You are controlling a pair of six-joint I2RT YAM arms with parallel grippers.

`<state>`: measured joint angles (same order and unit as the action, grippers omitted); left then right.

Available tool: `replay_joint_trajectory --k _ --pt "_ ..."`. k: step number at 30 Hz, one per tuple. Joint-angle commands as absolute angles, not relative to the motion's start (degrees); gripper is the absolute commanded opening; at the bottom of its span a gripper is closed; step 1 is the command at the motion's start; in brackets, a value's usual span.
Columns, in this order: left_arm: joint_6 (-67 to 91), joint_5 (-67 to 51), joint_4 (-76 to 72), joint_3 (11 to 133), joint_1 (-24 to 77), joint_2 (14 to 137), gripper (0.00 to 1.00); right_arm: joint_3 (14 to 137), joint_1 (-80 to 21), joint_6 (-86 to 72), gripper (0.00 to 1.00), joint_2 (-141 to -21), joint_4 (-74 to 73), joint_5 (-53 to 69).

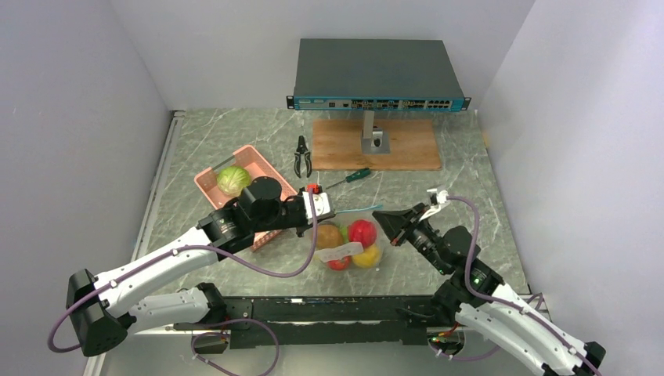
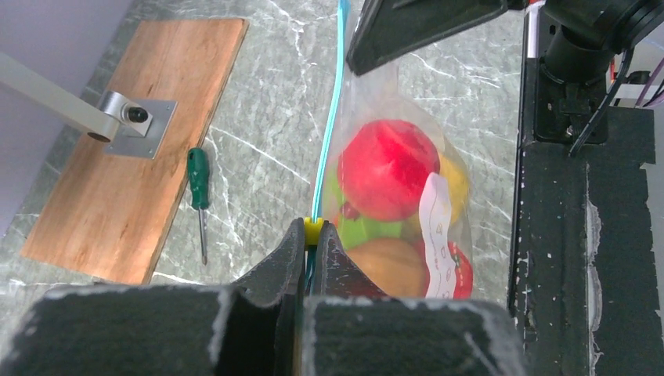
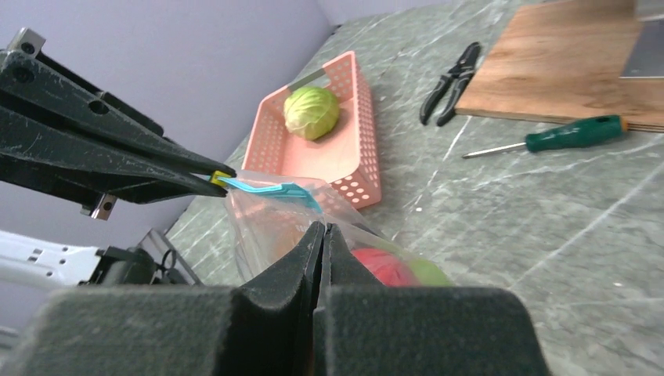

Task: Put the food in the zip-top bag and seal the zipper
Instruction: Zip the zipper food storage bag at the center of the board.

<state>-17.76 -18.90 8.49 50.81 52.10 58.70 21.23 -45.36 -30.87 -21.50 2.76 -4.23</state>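
The clear zip-top bag (image 1: 352,244) lies between the arms and holds several pieces of food: a red apple (image 2: 387,168), an orange fruit (image 2: 391,266) and yellow, green and red pieces. The teal zipper (image 2: 329,117) runs taut along the bag's mouth; it also shows in the top view (image 1: 360,208). My left gripper (image 2: 313,232) is shut on the yellow slider at the zipper's left end. My right gripper (image 3: 322,227) is shut on the bag's edge at its right end, just below the zipper (image 3: 270,188). In the top view the left gripper (image 1: 327,211) and right gripper (image 1: 384,222) face each other.
A pink basket (image 1: 210,182) with a green cabbage (image 1: 233,180) stands left of the bag, under my left arm. Black pliers (image 1: 302,155) and a green-handled screwdriver (image 1: 352,176) lie behind the bag. Farther back, a wooden board (image 1: 407,149) carries a stand with a network switch (image 1: 377,74).
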Motion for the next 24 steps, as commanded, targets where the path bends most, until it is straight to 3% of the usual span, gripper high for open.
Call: replay_joint_trajectory --k 1,7,24 --pt "-19.5 -14.7 10.1 51.0 51.3 56.7 0.00 25.0 -44.5 -28.7 0.00 -16.7 -5.2 -19.7" --pt "-20.1 -13.9 10.3 50.8 50.6 56.4 0.00 25.8 -44.5 -28.2 0.00 -9.7 -11.6 -29.3" --pt "-21.3 -11.7 11.0 50.4 49.4 55.3 0.00 27.5 -44.5 -26.8 0.00 -7.5 -15.8 -35.8"
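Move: At the right fingertips is the pinched end of the bag's zipper; the yellow slider, gripped by the left hand, lies about 10 cm to its left and nearly level. The red fruit in the bag is some 3 cm left, 3 cm back and 11 cm below; the screwdriver is 15 cm ahead, 6 cm left, 18 below. From the left hand, the pinched zipper end is roughly 10 cm right, and the brown fruit 1 cm left, 4 back, 12 below. Pulling the pinched zipper end to the right by about 10 cm, away from the yellow slider, the right hand creeps slightly forward and swings some 25 degrees clockwise, slowing near the end. The left hand keeps its grip on the slider and backs off about 2 cm forward and left, so the blue strip is drawn through it. ##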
